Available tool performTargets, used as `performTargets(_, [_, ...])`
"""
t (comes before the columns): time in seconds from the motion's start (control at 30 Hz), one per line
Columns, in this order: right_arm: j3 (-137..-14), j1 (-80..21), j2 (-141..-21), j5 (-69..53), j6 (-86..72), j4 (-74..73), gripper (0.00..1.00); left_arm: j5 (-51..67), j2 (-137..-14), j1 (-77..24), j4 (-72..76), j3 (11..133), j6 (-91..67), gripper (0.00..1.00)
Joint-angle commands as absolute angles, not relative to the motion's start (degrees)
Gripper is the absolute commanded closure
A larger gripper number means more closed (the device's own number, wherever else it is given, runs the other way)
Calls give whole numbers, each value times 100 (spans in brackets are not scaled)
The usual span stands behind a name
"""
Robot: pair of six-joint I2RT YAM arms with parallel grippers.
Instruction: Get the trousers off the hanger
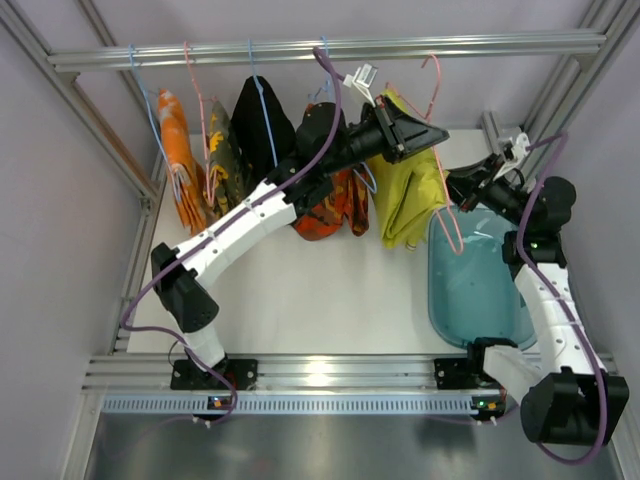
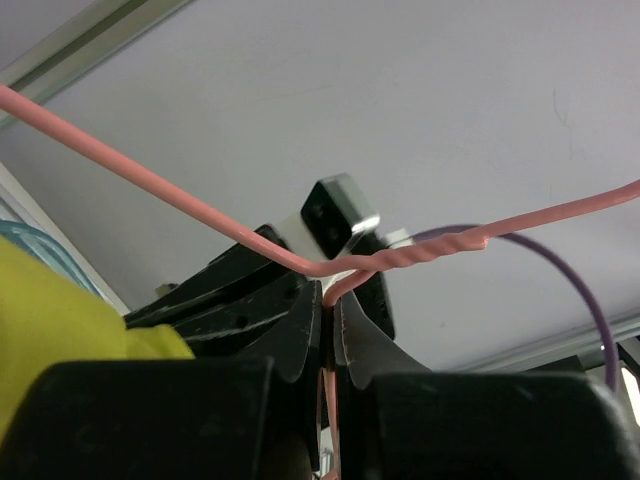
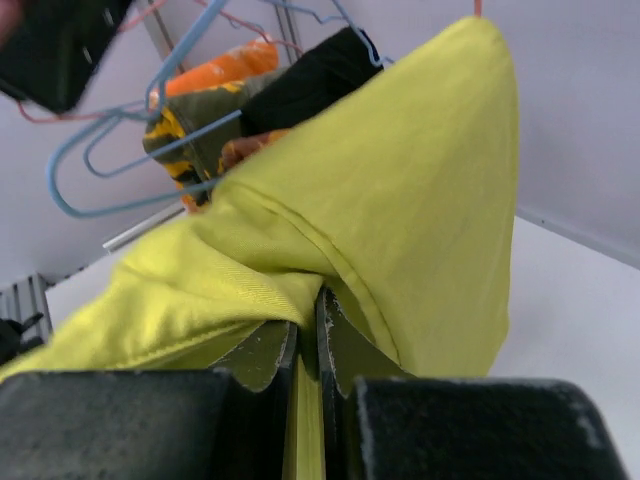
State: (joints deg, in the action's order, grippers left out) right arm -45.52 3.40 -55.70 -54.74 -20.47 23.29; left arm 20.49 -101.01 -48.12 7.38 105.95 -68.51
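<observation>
Yellow trousers [image 1: 405,195] hang on a pink wire hanger [image 1: 441,165] at the right end of the rail. My left gripper [image 1: 436,132] is up beside the hanger's neck. In the left wrist view the left gripper [image 2: 331,305] is shut on the pink hanger [image 2: 420,252] just below its twisted neck, with a corner of the trousers [image 2: 60,310] at the left. My right gripper [image 1: 453,190] sits at the trousers' right side. In the right wrist view the right gripper [image 3: 318,305] is shut on a fold of the trousers [image 3: 410,190].
Other garments hang from the metal rail [image 1: 330,48]: an orange one [image 1: 175,160], a camouflage one [image 1: 225,155], a black one [image 1: 262,120] and an orange-patterned one [image 1: 335,210]. A teal bin [image 1: 475,290] lies at the table's right. A blue hanger [image 3: 100,160] hangs beside the trousers.
</observation>
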Motion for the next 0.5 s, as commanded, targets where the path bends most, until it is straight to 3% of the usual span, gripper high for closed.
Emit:
performTargets(0.0, [-5308, 439, -5300, -5150, -2758, 2663, 100, 2312, -9572, -4931, 1713, 10302, -6601, 100])
performTargets(0.47, [-5976, 2302, -5036, -5537, -6256, 4550, 100, 2549, -9334, -4808, 2074, 9088, -6065, 100])
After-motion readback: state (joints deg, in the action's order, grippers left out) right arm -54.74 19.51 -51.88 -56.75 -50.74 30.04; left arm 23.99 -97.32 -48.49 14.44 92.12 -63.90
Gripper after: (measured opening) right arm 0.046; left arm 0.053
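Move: The right fingers already pinch the near edge of the yellow trousers, whose middle lies about 6 cm ahead, 6 cm left and some 3 cm lower. The hanger's middle is roughly 3 cm ahead, 2 cm left and 7 cm above; the orange camouflage trousers hang about 20 cm left, 3 cm ahead and 5 cm lower. From the left hand, gripping the hanger's neck, the yellow trousers' middle is some 6 cm ahead, 4 cm left and 17 cm below. Still pinching the trousers, the right hand hauls their edge up about 10 cm and, increasingly, some 6 cm to the right, away from the hanger, its left side rolling up roughly 15 degrees. Meanwhile the left hand keeps hold of the pink hanger's neck and lowers it nearly 6 cm, so the two hands work against each other. ##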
